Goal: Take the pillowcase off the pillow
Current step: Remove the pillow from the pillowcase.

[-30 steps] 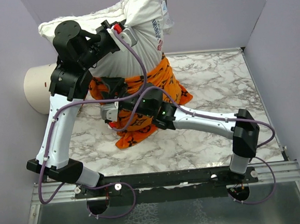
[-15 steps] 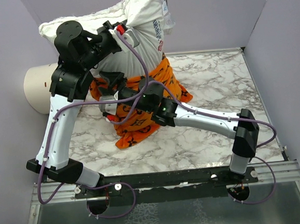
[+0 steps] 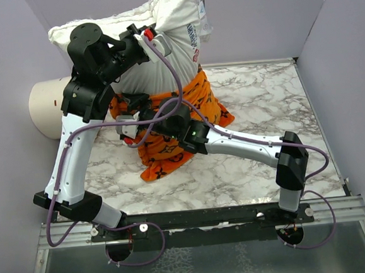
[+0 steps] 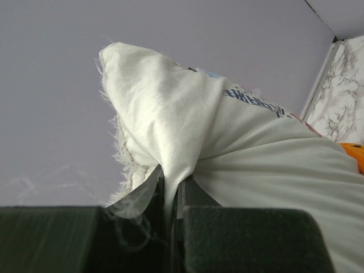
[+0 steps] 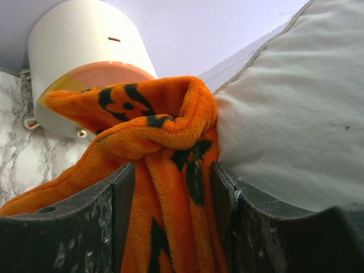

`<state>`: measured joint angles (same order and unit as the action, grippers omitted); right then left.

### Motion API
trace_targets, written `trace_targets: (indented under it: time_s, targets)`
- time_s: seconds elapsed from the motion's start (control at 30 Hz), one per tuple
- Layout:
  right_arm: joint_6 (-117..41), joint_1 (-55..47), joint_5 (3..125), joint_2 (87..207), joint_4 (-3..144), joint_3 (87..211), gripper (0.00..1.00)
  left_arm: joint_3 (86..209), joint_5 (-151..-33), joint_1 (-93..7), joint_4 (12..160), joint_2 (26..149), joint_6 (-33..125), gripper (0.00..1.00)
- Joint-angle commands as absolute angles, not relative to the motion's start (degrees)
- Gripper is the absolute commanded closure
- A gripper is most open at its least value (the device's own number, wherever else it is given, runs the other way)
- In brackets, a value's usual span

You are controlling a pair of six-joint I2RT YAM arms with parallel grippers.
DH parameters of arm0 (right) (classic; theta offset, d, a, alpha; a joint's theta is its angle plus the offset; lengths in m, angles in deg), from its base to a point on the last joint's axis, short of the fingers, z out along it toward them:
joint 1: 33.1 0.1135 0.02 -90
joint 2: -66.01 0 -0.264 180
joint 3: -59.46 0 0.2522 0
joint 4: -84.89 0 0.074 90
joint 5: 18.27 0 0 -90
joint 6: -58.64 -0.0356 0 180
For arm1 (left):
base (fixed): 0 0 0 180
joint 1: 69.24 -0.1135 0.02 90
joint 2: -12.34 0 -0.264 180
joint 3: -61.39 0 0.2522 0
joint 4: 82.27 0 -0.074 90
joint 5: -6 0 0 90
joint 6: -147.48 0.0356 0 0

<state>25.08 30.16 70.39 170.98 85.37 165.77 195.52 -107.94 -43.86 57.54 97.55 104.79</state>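
The white pillow point(image 3: 180, 23) is lifted high at the back, and my left gripper point(image 3: 151, 39) is shut on one of its corners. In the left wrist view, the pillow's point(image 4: 170, 114) fabric is pinched tightly in the left gripper point(image 4: 173, 185). The orange pillowcase point(image 3: 205, 97) with black motifs is bunched around the pillow's lower end and hangs down to the table. My right gripper point(image 3: 127, 113) is at its left edge. In the right wrist view, a thick fold of pillowcase point(image 5: 165, 131) fills the right gripper point(image 5: 173, 170), touching both fingers, with the pillow point(image 5: 290, 114) just to the right.
A cream cylinder point(image 3: 44, 109) with an orange face point(image 5: 102, 74) lies at the left, close behind the right gripper. The marble table point(image 3: 262, 98) is walled on the left, back and right by lilac panels point(image 3: 346, 48).
My right gripper has moved toward the back and left along the pillowcase edge, and its jaws have narrowed slightly on the fold. The left gripper keeps hold of the pillow corner.
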Motion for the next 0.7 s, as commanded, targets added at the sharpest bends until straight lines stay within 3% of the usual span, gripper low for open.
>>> trace_targets:
  time_s: [0.0,0.13,0.37,0.47,0.67]
  targets:
    - [19.9,29.2,74.7,174.3,78.8,169.0,0.47,201.3,-108.1,-42.7,69.1,95.2,106.8,1.00]
    - [16.5,29.3,74.7,176.1,75.9,170.3,0.52,201.8,-108.2,-42.4,69.1,95.3,107.1,1.00]
    - [9.1,29.3,74.6,175.8,78.6,167.8,0.74,201.7,-108.3,-41.6,69.4,95.2,108.4,1.00]
    - [7.6,29.3,73.6,174.6,81.5,163.9,0.87,201.6,-108.1,-41.3,70.2,95.4,108.5,1.00]
    - [3.6,30.1,72.5,174.3,86.4,156.9,0.99,200.4,-107.1,-41.0,74.8,95.6,108.0,1.00]
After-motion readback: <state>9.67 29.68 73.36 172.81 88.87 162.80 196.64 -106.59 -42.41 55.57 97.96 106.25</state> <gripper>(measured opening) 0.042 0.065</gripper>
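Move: Between the right hand's open fingers, and some 3 cm farther left and 1 cm forward, lies the bunched rim of the orange pillowcase. The white pillow's middle is about 10 cm ahead and 8 cm up, level sideways; the case's loose end lies some 8 cm back, 7 cm right and 33 cm down. The white drum stands roughly 27 cm left, 6 cm ahead and 25 cm down. From the left hand, holding the pillow's corner, the rim is about 13 cm left, 6 cm back, 20 cm down. Closing its half-open fingers fully, the right hand pinches the bunched rim of the orange pillowcase beside the white pillow. It eases forward about 1 cm at first while sinking, then drops faster at the end, some 4 cm down in all, rolling about 15 degrees around its fingers so that its upper side goes forward. The left hand stays in place, still gripping the pillow's corner up high. ##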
